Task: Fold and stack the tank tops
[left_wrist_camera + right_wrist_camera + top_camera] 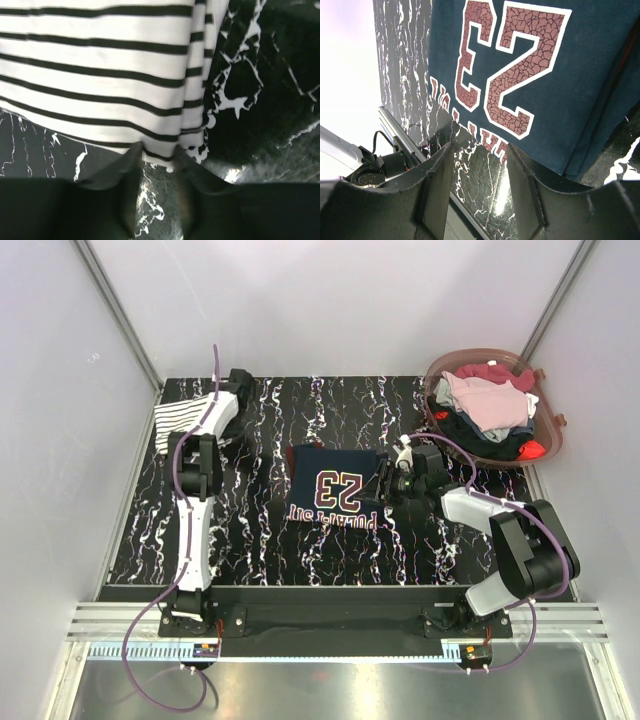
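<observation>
The white tank top with thin navy stripes (178, 425) lies at the far left of the black marbled table (260, 530). In the left wrist view it (100, 75) fills the upper part. My left gripper (159, 152) is low over its near hem, jaws a little apart, with the hem edge between the tips. The dark navy tank top (335, 465) lies folded at the table's middle, its red "23" print facing up. My right gripper (383, 483) is at that top's right edge. Seen from the right wrist, it (480, 150) is part open above the edge of the navy cloth (570, 75).
A brown basket (556, 428) heaped with pink, white, dark and red clothes (490, 405) stands at the back right corner. White walls enclose the table on three sides. A metal rail (330, 625) runs along the near edge by the arm bases.
</observation>
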Robot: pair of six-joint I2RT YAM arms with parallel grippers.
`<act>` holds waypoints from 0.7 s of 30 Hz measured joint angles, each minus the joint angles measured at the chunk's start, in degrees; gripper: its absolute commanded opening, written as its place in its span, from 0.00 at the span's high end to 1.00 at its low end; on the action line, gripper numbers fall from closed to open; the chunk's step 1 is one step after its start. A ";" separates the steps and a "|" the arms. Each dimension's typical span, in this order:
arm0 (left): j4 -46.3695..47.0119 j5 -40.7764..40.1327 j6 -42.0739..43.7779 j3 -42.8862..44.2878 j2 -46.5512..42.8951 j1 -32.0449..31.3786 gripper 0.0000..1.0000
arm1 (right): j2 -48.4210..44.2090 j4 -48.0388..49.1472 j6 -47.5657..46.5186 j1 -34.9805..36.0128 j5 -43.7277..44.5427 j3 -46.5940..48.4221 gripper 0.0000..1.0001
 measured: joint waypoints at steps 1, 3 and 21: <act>0.11 0.28 0.04 -0.57 -0.24 0.04 0.82 | -0.15 0.00 0.00 0.00 0.00 0.00 0.47; 0.70 0.79 -0.20 -2.34 -1.18 0.02 0.90 | -0.50 -0.07 0.00 0.00 0.07 0.00 0.47; 25.07 17.59 -13.27 -73.05 -56.17 -6.25 0.89 | 8.76 -7.13 1.25 10.69 2.62 18.10 0.46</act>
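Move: At the left hand's fingertips is the near right corner of the folded striped tank top, its middle roughly 7 cm to the left and 2 cm ahead, about 1 cm lower. The navy top lies some 38 cm to that hand's right and 17 cm back, also about 1 cm lower. From the right hand the striped top is about 53 cm left and 25 cm ahead, the navy one 7 cm left and 5 cm ahead, both roughly 7 cm below. Pinching shut on the near right corner of the striped top, the left hand draws it back about 20 cm, then also some 7 cm right and a little up, while tilting to point straighter down. After a pause the open right hand sets off leftward over the navy top, about 8 cm and rising slightly, towards the striped one. ##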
